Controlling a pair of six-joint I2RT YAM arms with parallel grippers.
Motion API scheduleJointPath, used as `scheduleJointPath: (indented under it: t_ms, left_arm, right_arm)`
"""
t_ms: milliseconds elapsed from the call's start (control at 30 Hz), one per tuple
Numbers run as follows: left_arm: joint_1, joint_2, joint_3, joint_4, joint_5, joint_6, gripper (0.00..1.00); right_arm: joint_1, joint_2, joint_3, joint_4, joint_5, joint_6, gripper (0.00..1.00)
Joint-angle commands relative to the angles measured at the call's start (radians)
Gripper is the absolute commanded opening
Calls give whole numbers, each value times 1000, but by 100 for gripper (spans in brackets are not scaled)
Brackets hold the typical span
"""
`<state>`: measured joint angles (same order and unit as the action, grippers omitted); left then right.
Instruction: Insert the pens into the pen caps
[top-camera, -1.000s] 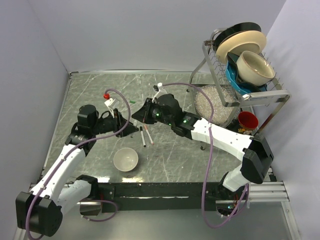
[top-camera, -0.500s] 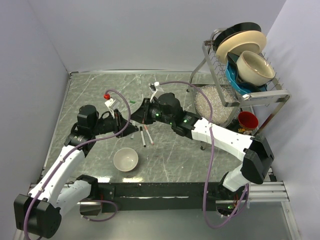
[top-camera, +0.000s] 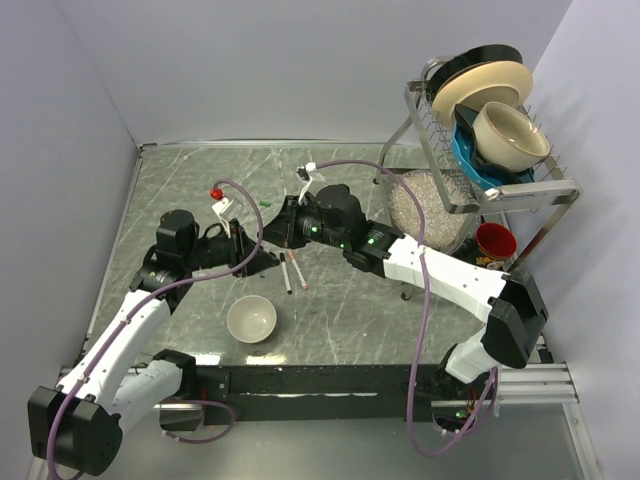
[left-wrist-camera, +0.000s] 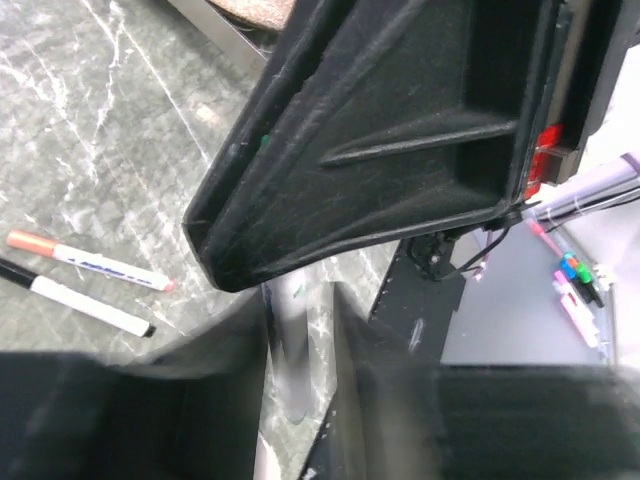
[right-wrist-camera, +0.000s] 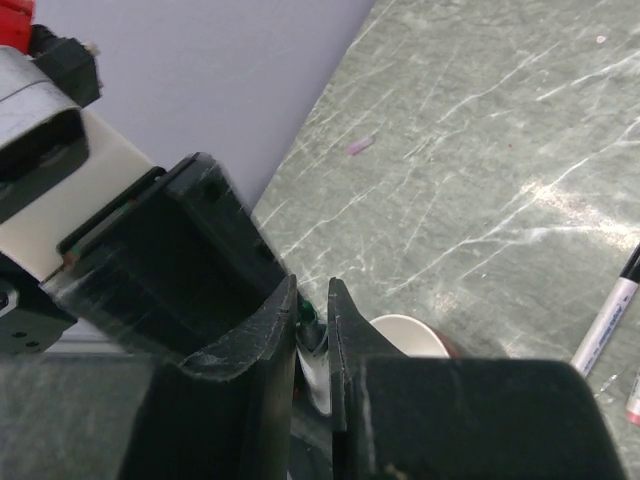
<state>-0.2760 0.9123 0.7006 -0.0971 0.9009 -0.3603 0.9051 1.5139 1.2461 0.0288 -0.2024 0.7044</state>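
Note:
My right gripper (top-camera: 281, 231) is shut on a white-grey pen with a green end (right-wrist-camera: 318, 330), which points toward my left gripper (top-camera: 256, 259). In the left wrist view a blurred white-grey shaft (left-wrist-camera: 293, 340) lies between my left fingers (left-wrist-camera: 240, 370). It lies against one finger, with a strip of table beside the other. The two grippers nearly touch. Two more pens lie side by side on the table, one with an orange-red end (left-wrist-camera: 90, 262) and one with a black end (left-wrist-camera: 85, 302). They also show in the top view (top-camera: 293, 272). A small green cap (top-camera: 265, 204) lies behind the grippers.
A white bowl (top-camera: 251, 319) stands near the front edge, just in front of the grippers. A dish rack (top-camera: 490, 180) with plates and bowls stands at the back right over a clear tub (top-camera: 420, 210). A red cup (top-camera: 495, 243) is beside it.
The right gripper has moved a little to the left and the left gripper a little to the right, so they stand closer together. The two pens on the table have not moved.

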Motion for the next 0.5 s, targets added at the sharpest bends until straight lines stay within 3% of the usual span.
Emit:
scheduleJointPath:
  t_ms: [0,33,133,167,333,367,400,467]
  left_arm:
    - [-5,-18,11,-4,17,21,12]
    - [-3,-21,10,-7,16,23,1]
    - [-3,-44,-3,-3,-5,27,1]
    - [-3,-58,-4,-1,-22,26,1]
    - [-3,-119,-32,31,-164,-15,1]
    - [-3,-139,-36,52,-187,-26,1]
    - [-3,-144,-39,59,-189,-35,1]
    - [-3,-147,-41,68,-210,-61,1]
  right_arm:
    - [-2,-43,69,33,-15,-25,0]
    - [0,-43,70,33,-12,-28,0]
    - [-2,-47,69,23,-2,-36,0]
    - [0,-49,75,22,-5,-48,14]
    - [-14,-61,131,-21,41,-92,53]
    - [-20,-67,145,-21,56,-98,76]
    - [-34,-67,151,-21,76,-98,84]
    - [-60,-63,156,-21,63,-89,88]
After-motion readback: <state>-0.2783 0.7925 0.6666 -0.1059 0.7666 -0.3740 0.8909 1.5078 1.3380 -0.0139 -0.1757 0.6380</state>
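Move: The white pen with the green nib stands upright right between my left hand's parted fingers, its middle about level with them. My right hand pinches it by the nib end, so from there its middle lies some 4 cm straight below. From my left hand, and roughly 22 cm down on the table, the black-capped pen is about 11 cm ahead and 3 cm right, the orange-capped pen 12 cm ahead and 6 cm right, and the bowl 7 cm left and 2 cm back. My left fingers close on the pen's body and take over the grip. Only then do I spread my right fingers wide, letting go of the nib end, and lift that hand away by about 3.5 cm, edging forward a little. Holding the pen, my left hand then eases left and up, some 1.5 cm in all, turning slightly counter-clockwise. ##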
